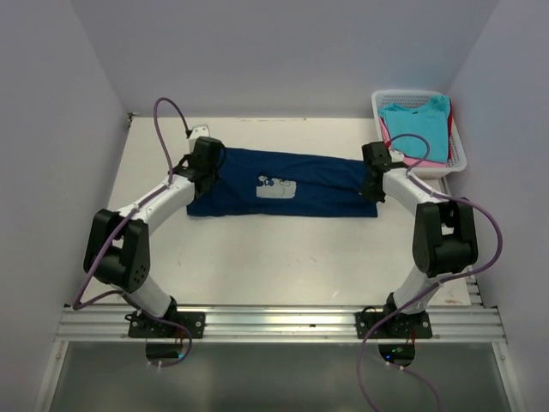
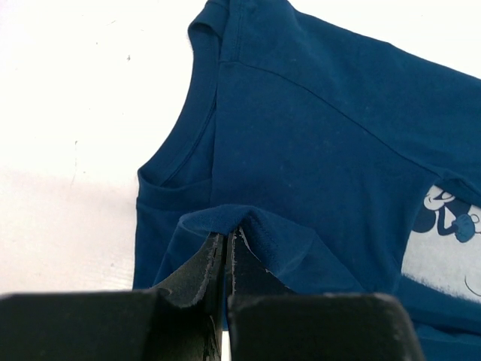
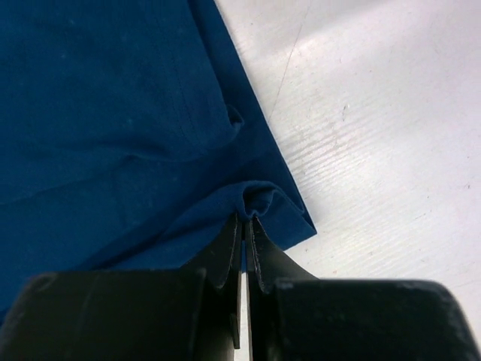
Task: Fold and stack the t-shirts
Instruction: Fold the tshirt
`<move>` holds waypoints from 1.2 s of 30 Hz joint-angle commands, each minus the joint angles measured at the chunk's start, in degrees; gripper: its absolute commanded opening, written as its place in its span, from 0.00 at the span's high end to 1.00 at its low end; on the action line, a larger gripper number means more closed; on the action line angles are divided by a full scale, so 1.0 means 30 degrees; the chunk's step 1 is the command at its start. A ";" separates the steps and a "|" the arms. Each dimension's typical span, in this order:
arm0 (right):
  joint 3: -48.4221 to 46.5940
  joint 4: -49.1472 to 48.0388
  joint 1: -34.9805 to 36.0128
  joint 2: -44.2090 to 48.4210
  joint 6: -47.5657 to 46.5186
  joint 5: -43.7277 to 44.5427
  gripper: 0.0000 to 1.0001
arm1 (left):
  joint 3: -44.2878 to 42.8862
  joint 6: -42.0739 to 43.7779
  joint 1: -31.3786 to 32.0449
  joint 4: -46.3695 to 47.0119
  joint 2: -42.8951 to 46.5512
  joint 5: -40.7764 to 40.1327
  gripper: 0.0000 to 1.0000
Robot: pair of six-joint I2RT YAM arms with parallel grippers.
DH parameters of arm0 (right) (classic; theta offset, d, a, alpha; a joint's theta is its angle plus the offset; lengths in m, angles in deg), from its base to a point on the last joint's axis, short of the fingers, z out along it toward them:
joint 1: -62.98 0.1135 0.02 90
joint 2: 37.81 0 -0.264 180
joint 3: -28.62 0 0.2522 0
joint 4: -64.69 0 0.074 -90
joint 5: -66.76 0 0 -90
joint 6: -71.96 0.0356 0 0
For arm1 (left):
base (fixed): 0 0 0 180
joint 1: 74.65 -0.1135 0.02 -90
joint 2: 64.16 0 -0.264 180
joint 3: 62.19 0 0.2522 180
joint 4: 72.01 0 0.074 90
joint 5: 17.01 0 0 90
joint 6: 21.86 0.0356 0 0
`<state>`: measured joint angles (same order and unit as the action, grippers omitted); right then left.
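A navy blue t-shirt (image 1: 283,184) with a pale Mickey Mouse print (image 1: 276,188) lies spread across the back half of the table, partly folded lengthwise. My left gripper (image 1: 206,172) is shut on a pinched ridge of its cloth near the collar (image 2: 229,226). My right gripper (image 1: 374,182) is shut on a bunched fold near the hem corner (image 3: 246,214). The navy fabric (image 2: 316,143) fills most of the left wrist view, and the same fabric (image 3: 113,113) covers the left half of the right wrist view. Light turquoise (image 1: 418,127) and pink t-shirts (image 1: 386,130) sit in the basket.
A white lattice basket (image 1: 459,153) stands at the back right corner, close to my right arm. Side walls close in the table (image 1: 257,257) on both sides. Purple cables loop off both arms.
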<state>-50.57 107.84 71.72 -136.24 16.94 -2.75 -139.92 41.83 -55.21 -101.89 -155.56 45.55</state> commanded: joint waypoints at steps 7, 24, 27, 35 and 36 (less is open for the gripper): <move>-0.1861 0.0194 -0.0713 -0.1173 -0.0410 0.0670 1.00 | -0.1881 0.0770 -0.0738 0.1681 -0.1935 -0.0345 1.00; -0.4117 0.0458 -0.0948 -0.3107 -0.0440 0.0494 1.00 | -0.4488 0.1151 -0.1676 0.1769 -0.4456 0.0299 1.00; -0.4089 0.0663 -0.0948 -0.2903 -0.0411 0.0523 1.00 | -0.4781 0.1035 -0.1763 0.1624 -0.4691 0.0650 1.00; -0.1864 0.0370 -0.0948 -0.0501 -0.0147 0.0757 1.00 | -0.4343 0.0887 -0.1764 0.1712 -0.3696 0.1442 1.00; -0.1601 0.0428 -0.0977 -0.0210 -0.0118 0.0787 1.00 | -0.4314 0.0916 -0.1764 0.1653 -0.3521 0.1471 1.00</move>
<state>-56.89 108.93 69.29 -141.99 16.42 -2.75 -151.44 43.89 -59.98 -99.59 -169.44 49.66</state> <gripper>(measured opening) 0.014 0.016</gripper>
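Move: Above the near half of the flattened t-shirt, the left hand pinches its upper layer, with the shirt's far left corner some 15 cm ahead, 3 cm left and 10 cm below. The Mickey print lies about 20 cm to its right and 3 cm ahead. Low over the cloth, the right hand holds the other end; the far right corner is about 13 cm ahead and 1 cm right, the basket's middle roughly 22 cm ahead and 14 cm right. Carrying the pinched layer forward over the shirt, the left hand goes about 6 cm towards the far edge and sinks some 2 cm. The right hand, keeping its pinch, also goes forward, about 4 cm with a slight drift right, then eases back nearly 2 cm. Both grippers stay shut. ##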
